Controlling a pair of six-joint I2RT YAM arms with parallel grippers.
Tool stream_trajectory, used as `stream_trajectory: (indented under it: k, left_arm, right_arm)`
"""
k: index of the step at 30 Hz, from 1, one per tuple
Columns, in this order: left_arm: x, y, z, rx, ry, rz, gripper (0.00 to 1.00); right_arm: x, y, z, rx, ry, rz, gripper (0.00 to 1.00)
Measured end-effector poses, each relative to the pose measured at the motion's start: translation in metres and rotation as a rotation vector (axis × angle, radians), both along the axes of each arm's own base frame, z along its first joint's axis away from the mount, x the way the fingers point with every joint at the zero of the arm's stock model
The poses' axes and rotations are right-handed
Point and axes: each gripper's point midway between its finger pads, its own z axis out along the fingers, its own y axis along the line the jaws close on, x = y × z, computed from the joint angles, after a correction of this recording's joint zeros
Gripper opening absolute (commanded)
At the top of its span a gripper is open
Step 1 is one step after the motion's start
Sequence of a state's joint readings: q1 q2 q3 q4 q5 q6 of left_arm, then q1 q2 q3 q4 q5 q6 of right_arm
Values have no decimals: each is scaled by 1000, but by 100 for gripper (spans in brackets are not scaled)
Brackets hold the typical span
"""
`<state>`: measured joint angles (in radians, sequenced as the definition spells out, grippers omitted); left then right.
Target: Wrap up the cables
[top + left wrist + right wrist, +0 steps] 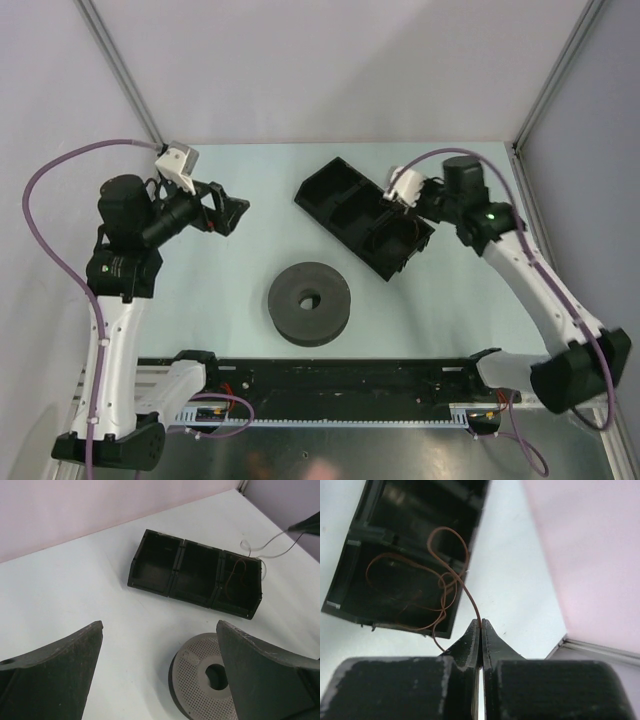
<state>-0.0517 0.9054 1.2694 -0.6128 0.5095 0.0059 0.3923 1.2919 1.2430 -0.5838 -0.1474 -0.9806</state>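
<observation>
The cables are one thin brown wire [451,568], looped loosely in the end compartment of a black three-compartment bin [350,582]. My right gripper [480,624] is shut on one strand of the wire, just beyond the bin's end wall. The left wrist view shows the wire [234,575] in the bin's right compartment, with a strand running up to the right gripper's tip [304,526]. From above, the right gripper [412,218] hangs over the bin's right end. My left gripper [160,625] is open and empty, left of the bin.
A dark grey round spool [309,302] with a centre hole lies flat at the table's middle, in front of the bin [340,200]; its perforated face [202,677] shows beneath the left gripper. Walls and a metal post [600,647] enclose the table's back and right.
</observation>
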Motion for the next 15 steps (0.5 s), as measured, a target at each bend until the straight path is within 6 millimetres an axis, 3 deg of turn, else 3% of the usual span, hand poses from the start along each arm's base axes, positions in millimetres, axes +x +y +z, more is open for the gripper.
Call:
stream_trajectory:
  k: [5,11,15]
  left_arm:
    - [-4,-10,7,-2,-20,-73,100]
    - [-8,-29,4,-28,2,-211,99]
    - [-14,-41,17,-45,-35,-307,99]
  right_arm:
    - [-18,-10,81,233,-163,-49,0]
    - [-47,1,179,489,-310,1,0]
    - [-67,7,238,634,-383,47,0]
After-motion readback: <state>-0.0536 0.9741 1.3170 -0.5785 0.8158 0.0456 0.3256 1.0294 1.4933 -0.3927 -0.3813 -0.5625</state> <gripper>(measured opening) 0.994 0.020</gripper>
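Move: My right hand grips the cable about 20 cm above the bin's right compartment, almost straight over it. The bin's middle is some 4 cm farther ahead and 6 cm to the left of that hand, equally low; the spool lies roughly 13 cm back and 14 cm left, also about 20 cm below. From my empty left hand the spool is around 4 cm back, 4 cm right and 32 cm down. With my right fingers kept shut on the cable, I keep hauling it up out of the bin, quickly, some 24 cm higher while drawing back about 7 cm, and roll and tip the wrist until the downward-slanting fingers point nearly level. My open left hand drifts about 4 cm right, rising slightly and turning clockwise. ##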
